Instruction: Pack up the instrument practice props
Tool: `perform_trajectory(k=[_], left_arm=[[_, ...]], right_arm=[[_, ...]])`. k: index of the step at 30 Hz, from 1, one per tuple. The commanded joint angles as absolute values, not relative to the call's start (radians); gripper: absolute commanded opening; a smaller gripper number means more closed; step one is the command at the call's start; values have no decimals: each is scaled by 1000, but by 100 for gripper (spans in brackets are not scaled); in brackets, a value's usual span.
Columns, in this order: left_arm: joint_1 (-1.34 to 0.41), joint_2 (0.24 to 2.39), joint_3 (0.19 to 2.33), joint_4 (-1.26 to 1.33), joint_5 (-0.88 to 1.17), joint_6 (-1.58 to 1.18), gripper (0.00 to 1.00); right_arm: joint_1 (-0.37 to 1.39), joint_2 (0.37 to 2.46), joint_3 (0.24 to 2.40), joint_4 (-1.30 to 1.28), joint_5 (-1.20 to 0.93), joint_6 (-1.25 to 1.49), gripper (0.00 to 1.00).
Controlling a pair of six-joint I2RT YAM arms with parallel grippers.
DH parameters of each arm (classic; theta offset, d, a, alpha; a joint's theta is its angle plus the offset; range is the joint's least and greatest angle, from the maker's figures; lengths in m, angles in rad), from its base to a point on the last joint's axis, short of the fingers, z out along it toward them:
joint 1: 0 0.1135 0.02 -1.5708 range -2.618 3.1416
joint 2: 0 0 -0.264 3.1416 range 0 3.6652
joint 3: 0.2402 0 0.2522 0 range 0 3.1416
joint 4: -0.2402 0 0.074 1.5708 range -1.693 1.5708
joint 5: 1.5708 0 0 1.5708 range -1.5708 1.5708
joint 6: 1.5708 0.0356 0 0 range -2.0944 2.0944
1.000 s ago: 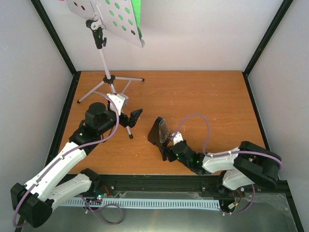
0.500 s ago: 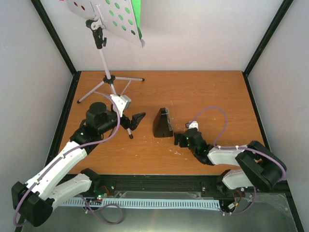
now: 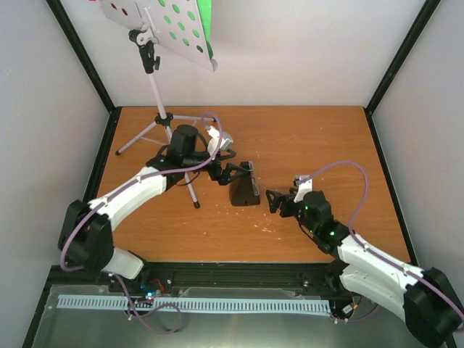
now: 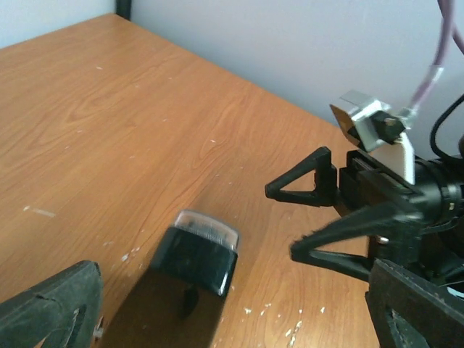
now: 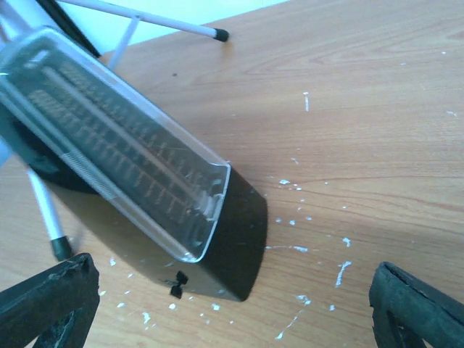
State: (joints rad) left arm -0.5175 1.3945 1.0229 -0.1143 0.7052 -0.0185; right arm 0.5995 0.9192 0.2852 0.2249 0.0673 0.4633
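Observation:
The black pyramid metronome (image 3: 244, 187) with its clear cover stands upright mid-table. My left gripper (image 3: 235, 172) hovers open at its upper left side, nothing between its fingers; in the left wrist view the metronome (image 4: 196, 252) lies just ahead of the left gripper (image 4: 235, 293). My right gripper (image 3: 275, 201) is open a short way to its right, facing it, not touching. The right wrist view shows the metronome (image 5: 145, 174) ahead of the open right gripper (image 5: 228, 283). The music stand (image 3: 163, 29) stands at the back left, holding a green sheet (image 3: 205, 18) and a red sheet (image 3: 119, 11).
The stand's thin tripod legs (image 3: 190, 185) spread over the back-left of the table, one foot near my left arm. White walls and black frame posts (image 3: 90, 65) close in the table. White flecks (image 5: 341, 272) dot the wood near the metronome.
My left arm has swung right from the tripod to the metronome. The metronome went from tilted by the right gripper to standing free; the right gripper backed off to the right.

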Motion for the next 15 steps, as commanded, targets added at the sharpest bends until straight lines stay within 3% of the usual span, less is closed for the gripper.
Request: perform_trajectory(k=[1, 9, 15], left_arm=[[-522, 1525, 1129, -81, 857, 47, 99], [-555, 1663, 1133, -34, 973, 131, 99], [-618, 1679, 1065, -70, 875, 186, 100]], right_arm=[[588, 777, 229, 145, -22, 468, 100], [586, 559, 191, 43, -48, 466, 100], [586, 511, 186, 17, -50, 462, 100]])
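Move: The metronome stands upright with its clear cover on. Its middle is about 2 cm ahead of the left hand, 6 cm to its right and some 13 cm below, its top nearly level with the open fingers. The foot of the music stand's near leg lies about 2 cm back from the left hand, 11 cm to its left and 24 cm down. From the right hand, the metronome's middle is roughly 7 cm ahead, 8 cm to the left and a little lower. Down and to the right onto the metronome's upper end goes the left hand, sinking about 6 cm and crossing nearly 5, turning some 15 degrees clockwise. Its fingers stay wide open and come to either side of the narrow top; whether a pad touches can't be made out. The right hand, open too, backs away about 4 cm from the metronome and rises a little. ##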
